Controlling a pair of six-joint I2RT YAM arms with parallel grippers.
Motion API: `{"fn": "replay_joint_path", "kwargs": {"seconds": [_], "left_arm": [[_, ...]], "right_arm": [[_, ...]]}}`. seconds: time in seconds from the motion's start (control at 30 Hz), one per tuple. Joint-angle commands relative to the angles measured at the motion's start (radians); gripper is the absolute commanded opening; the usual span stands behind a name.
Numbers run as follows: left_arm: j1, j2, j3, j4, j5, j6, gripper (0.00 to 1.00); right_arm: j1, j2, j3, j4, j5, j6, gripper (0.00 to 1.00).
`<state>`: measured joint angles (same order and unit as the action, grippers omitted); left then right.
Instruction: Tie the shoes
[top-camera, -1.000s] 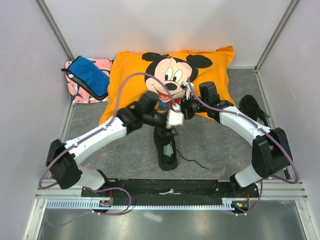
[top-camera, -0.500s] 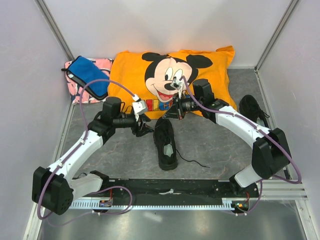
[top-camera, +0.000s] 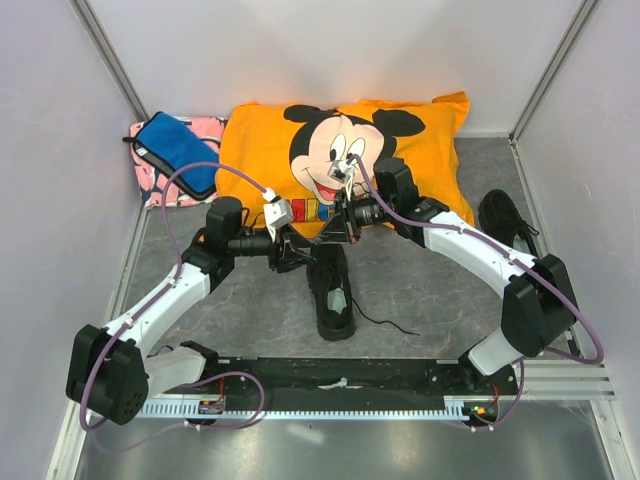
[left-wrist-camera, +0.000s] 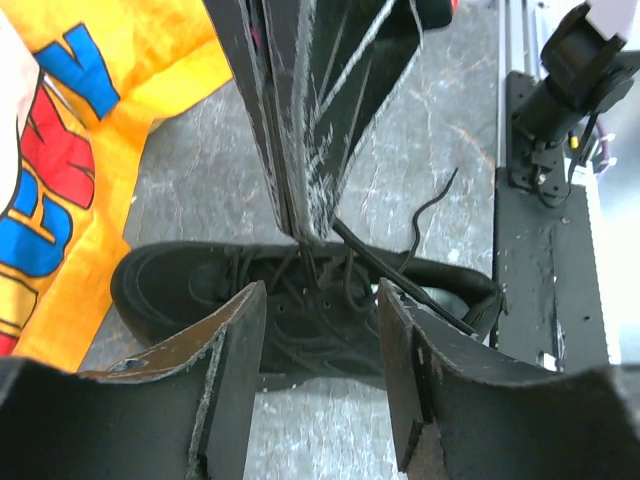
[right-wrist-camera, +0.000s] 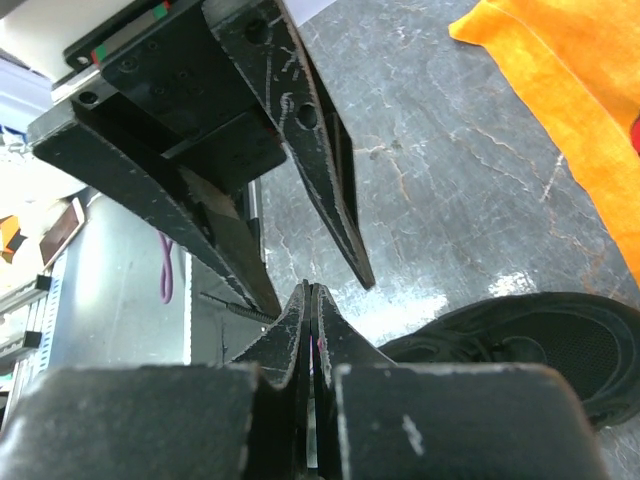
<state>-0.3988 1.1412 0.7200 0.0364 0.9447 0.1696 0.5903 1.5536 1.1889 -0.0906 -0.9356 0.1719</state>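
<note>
One black shoe (top-camera: 335, 295) lies mid-table, toe toward the orange pillow (top-camera: 270, 150); its loose lace (top-camera: 385, 322) trails right on the floor. The second shoe (top-camera: 503, 218) sits far right. My left gripper (top-camera: 293, 252) hovers at the near shoe's toe end, on its left, jaws open and empty. In the left wrist view the shoe (left-wrist-camera: 200, 285) lies beyond the left gripper (left-wrist-camera: 320, 295). My right gripper (top-camera: 330, 235) is shut, its tips well above the table; a pinched lace cannot be made out. The right wrist view shows the right gripper (right-wrist-camera: 312, 292) shut beside the shoe (right-wrist-camera: 540, 340).
A blue pouch (top-camera: 178, 152) rests on a pink cloth (top-camera: 160, 190) at the back left. The pillow fills the back of the table. White walls close three sides. The black base rail (top-camera: 340, 375) runs along the near edge.
The left arm swung out to the left to the shoe's toe end. The right gripper stayed shut and drifted slightly left and up.
</note>
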Motion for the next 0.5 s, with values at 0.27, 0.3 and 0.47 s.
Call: {"fn": "replay_joint_path", "kwargs": {"seconds": [0.27, 0.3, 0.47], "left_arm": [[0.002, 0.017, 0.006, 0.100, 0.003, -0.108, 0.02], [0.002, 0.012, 0.004, 0.094, -0.006, -0.111, 0.02], [0.003, -0.006, -0.024, 0.083, -0.047, -0.160, 0.02]], "right_arm": [[0.016, -0.021, 0.054, -0.032, -0.023, -0.018, 0.12], [-0.003, -0.030, 0.051, -0.046, -0.017, -0.029, 0.19], [-0.127, -0.160, -0.018, -0.272, 0.004, -0.263, 0.70]]}}
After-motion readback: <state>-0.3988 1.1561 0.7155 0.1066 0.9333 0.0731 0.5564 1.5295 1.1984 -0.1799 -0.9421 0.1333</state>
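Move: The shoelace strand to be taken runs down from the right hand's shut tips, passing between the left hand's half-open fingers about 2 cm to the left hand's right, level with it; it is still pinched at the right hand's own point. The shoe's middle is some 14 cm below the left hand, about 3 cm to its right and 2 cm back. The loose lace end lies on the table about 18 cm right of the left hand, 12 cm back and 18 cm below. The left hand stays almost in place above the shoe, rising barely half a centimetre, and shuts its fingers from about half open, pinching the shoelace strand just beside the right hand's tips. Only once they are nearly shut does the right hand, until then holding almost still with the lace in its tips, open to about half, let go of the lace and start drawing away to the right, about 1.5 cm by the end. ##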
